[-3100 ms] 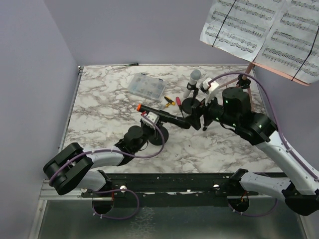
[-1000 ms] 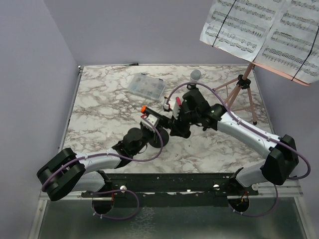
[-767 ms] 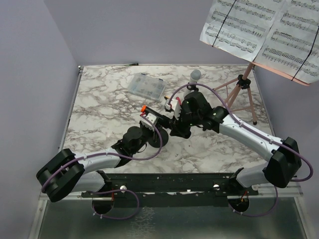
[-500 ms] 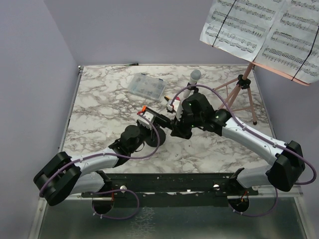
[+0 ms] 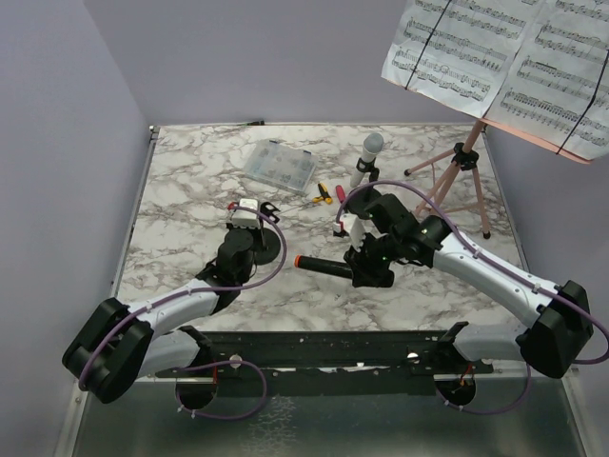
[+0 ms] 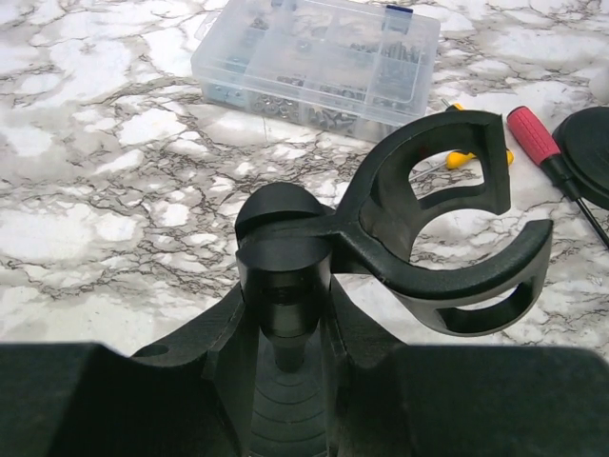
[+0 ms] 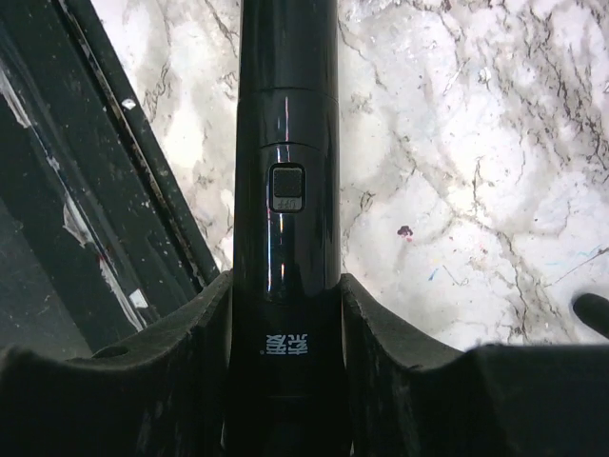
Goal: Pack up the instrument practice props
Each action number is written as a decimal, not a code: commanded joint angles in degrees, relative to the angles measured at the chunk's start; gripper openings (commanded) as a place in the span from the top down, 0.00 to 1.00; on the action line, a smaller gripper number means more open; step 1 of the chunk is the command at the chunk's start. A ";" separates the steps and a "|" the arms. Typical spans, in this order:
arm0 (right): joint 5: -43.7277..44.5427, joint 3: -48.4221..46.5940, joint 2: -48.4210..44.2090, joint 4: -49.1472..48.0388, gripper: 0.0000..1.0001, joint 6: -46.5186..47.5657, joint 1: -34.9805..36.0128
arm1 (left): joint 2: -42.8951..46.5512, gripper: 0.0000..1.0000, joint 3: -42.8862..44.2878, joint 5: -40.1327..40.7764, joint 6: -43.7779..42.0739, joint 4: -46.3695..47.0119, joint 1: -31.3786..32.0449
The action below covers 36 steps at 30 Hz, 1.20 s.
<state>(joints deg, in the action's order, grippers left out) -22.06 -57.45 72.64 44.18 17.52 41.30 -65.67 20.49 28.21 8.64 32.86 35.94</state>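
Note:
My left gripper (image 5: 251,228) (image 6: 284,324) is shut on the stem of a black round-based mic holder (image 5: 265,247). Its C-shaped clip (image 6: 447,238) stands empty. To the right, my right gripper (image 5: 367,263) (image 7: 285,324) is shut on the black microphone (image 5: 322,266) (image 7: 285,181), which lies level over the table with its orange-ringed end pointing left. The grey-headed microphone (image 5: 367,152) stands upright at the back; its holder is mostly hidden behind my right arm. The pink tripod (image 5: 458,171) at the back right carries the white sheet-music pages (image 5: 504,57).
A clear compartment box (image 5: 279,164) (image 6: 319,57) lies at the back centre. Small red (image 6: 533,135) and yellow (image 6: 464,158) screwdrivers lie beside it. The dark rail (image 7: 105,190) along the table's near edge runs in front of the held microphone.
The black microphone has come out of the holder's clip and moved right and nearer with my right gripper. My left gripper has carried the holder left and farther back.

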 commanded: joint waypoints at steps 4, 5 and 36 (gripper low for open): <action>0.15 0.33 -2.77 1.47 0.99 -0.65 0.18 | 2.59 1.00 -1.21 3.70 1.73 -2.08 -0.86; 0.34 0.26 -2.97 1.37 0.99 -0.69 0.19 | 3.07 1.00 -1.32 3.74 1.79 -2.16 -0.87; -1.61 -0.97 -1.83 -4.29 0.99 -1.93 0.19 | -21.99 1.00 22.55 -12.04 0.33 3.70 -31.99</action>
<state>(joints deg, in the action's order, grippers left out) -22.04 -57.43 70.54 42.24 16.34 41.30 -80.42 35.31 21.87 9.89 29.69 5.06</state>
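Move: The left hand still holds the mic stand by its stem, empty clip uppermost. The free table patch to the left of the parts case lies about 18 cm ahead of it, 17 cm to its left and 13 cm below. The parts case is some 26 cm ahead and 5 cm right, and the yellow pliers 17 cm ahead and 19 cm right. The microphone is 15 cm back, 26 cm right and level. From the right hand, the free patch is roughly 30 cm ahead and 46 cm left, 13 cm below. Leftward first, creeping and then in a quick sweep, the left hand carries the mic stand away from the microphone, then curves forward towards the free table to the left of the parts case: about 16 cm left and 9 cm forward, practically level. Meanwhile it turns some 25 degrees counter-clockwise, fingers keeping their pinch on the stem. ##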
